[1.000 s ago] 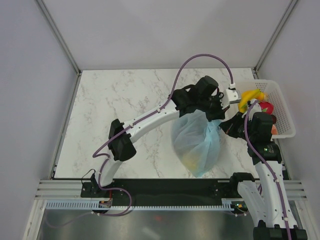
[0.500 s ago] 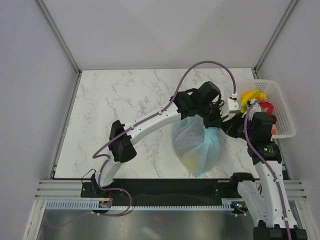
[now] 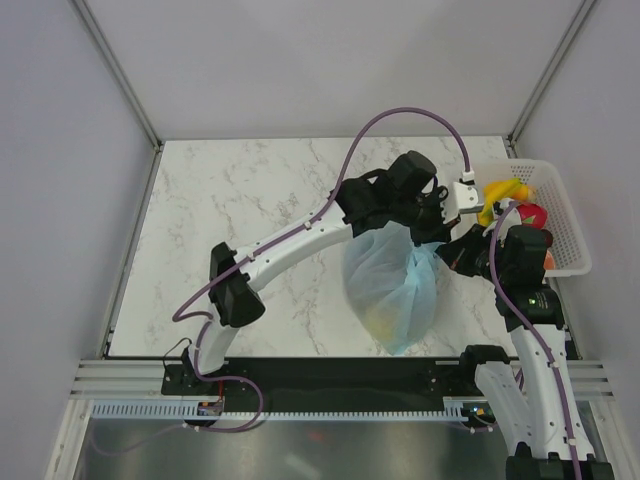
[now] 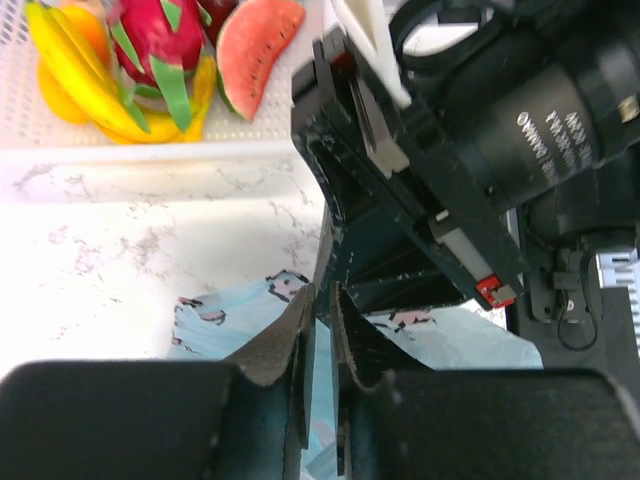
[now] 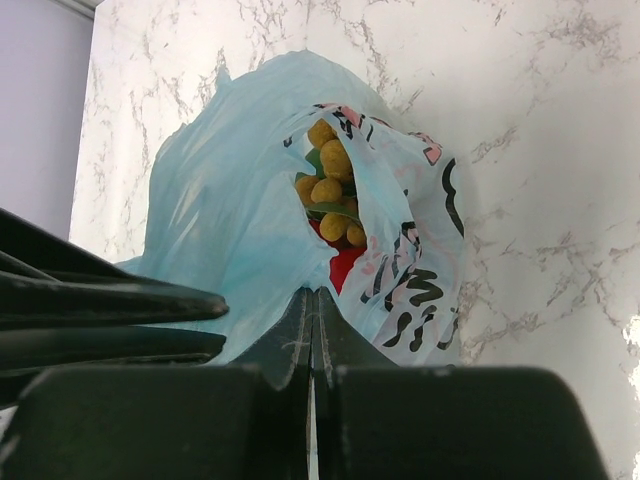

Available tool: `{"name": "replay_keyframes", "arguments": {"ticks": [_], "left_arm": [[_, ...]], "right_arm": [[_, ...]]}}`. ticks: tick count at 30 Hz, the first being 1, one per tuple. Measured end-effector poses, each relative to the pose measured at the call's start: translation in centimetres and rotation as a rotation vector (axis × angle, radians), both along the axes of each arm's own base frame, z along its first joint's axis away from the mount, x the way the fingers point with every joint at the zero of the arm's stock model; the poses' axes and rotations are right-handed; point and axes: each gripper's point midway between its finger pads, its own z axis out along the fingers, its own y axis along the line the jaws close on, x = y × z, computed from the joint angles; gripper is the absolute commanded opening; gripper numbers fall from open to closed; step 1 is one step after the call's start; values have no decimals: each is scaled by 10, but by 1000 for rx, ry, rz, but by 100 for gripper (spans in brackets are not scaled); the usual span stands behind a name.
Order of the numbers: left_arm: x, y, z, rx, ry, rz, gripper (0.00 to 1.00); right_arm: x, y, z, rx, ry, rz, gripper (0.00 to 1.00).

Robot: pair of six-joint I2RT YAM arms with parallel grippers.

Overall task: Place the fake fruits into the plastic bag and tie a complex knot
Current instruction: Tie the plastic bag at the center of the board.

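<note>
The light-blue plastic bag (image 3: 395, 290) lies bulging on the marble, its gathered top pulled to the right. Inside it, a tan round cluster (image 5: 330, 180) and something red (image 5: 345, 262) show through the mouth in the right wrist view. My right gripper (image 5: 311, 292) (image 3: 452, 250) is shut, pinching the bag's film at its tips. My left gripper (image 4: 318, 290) (image 3: 428, 232) hovers just above the bag's neck, close against the right wrist. Its jaws stand a narrow slit apart, with blue film (image 4: 320, 400) showing in the gap. More fake fruits sit in the basket: bananas (image 4: 75, 75), dragon fruit (image 4: 150, 40), a watermelon slice (image 4: 255, 45).
The white mesh basket (image 3: 565, 215) stands at the table's right edge, just beyond both grippers. The left arm's purple cable (image 3: 400, 115) arcs over the bag. The right wrist's camera housing (image 4: 540, 110) fills the left wrist view's right side.
The left gripper's jaws, pressed together before, have parted slightly. The left wrist dipped towards the bag's neck, then drew back a little. The bag and right arm hold still.
</note>
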Motion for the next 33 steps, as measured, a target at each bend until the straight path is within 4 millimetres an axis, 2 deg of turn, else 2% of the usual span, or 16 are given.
{"name": "replay_keyframes", "arguments": {"ticks": [7,11,15,17,21,23,26,30,33], "left_arm": [[1,-2,32,-85,-19,26,27],[2,7,57,-134,-18,78,27],[8,37,72,-178,17,207,33],[11,66,72,-205,52,294,35],[18,132,59,-306,123,476,36],[15,151,47,-357,163,533,36],[3,158,25,-448,238,554,37],[-4,157,-33,-468,365,602,41],[-3,151,-58,-478,431,619,44]], "right_arm": [[-1,2,0,5,1,10,0],[-1,1,0,4,2,9,0],[0,1,-1,2,6,7,0],[1,1,-2,1,11,7,0],[0,1,-2,-3,7,11,0],[0,2,-1,-2,-1,16,0],[-1,3,2,-2,-29,22,0],[-2,3,-2,-10,-48,31,0],[-3,4,-4,-21,-59,47,0]]}}
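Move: The left hand, its fingers already slightly parted, hangs over the gathered neck of the plastic bag. The middle of the bag's body lies about 8 cm to its left, roughly level with it fore and aft, and 20 cm lower. The right hand's closed tips are about 6 cm beneath and 1 cm farther out; the white basket stands some 22 cm ahead, 25 cm right. From the right hand, the bag's middle is about 8 cm left, 14 cm down. Coming free of the bag's neck, the left hand rises about 7 cm and swings some 15 cm left over the bag, then drops steeply beside its upper left side, ending about 6 cm lower than it began. Its fingers open wider, turn forward by roughly 25 degrees and tip up nearly level. The right hand stays shut on the neck, almost still. ##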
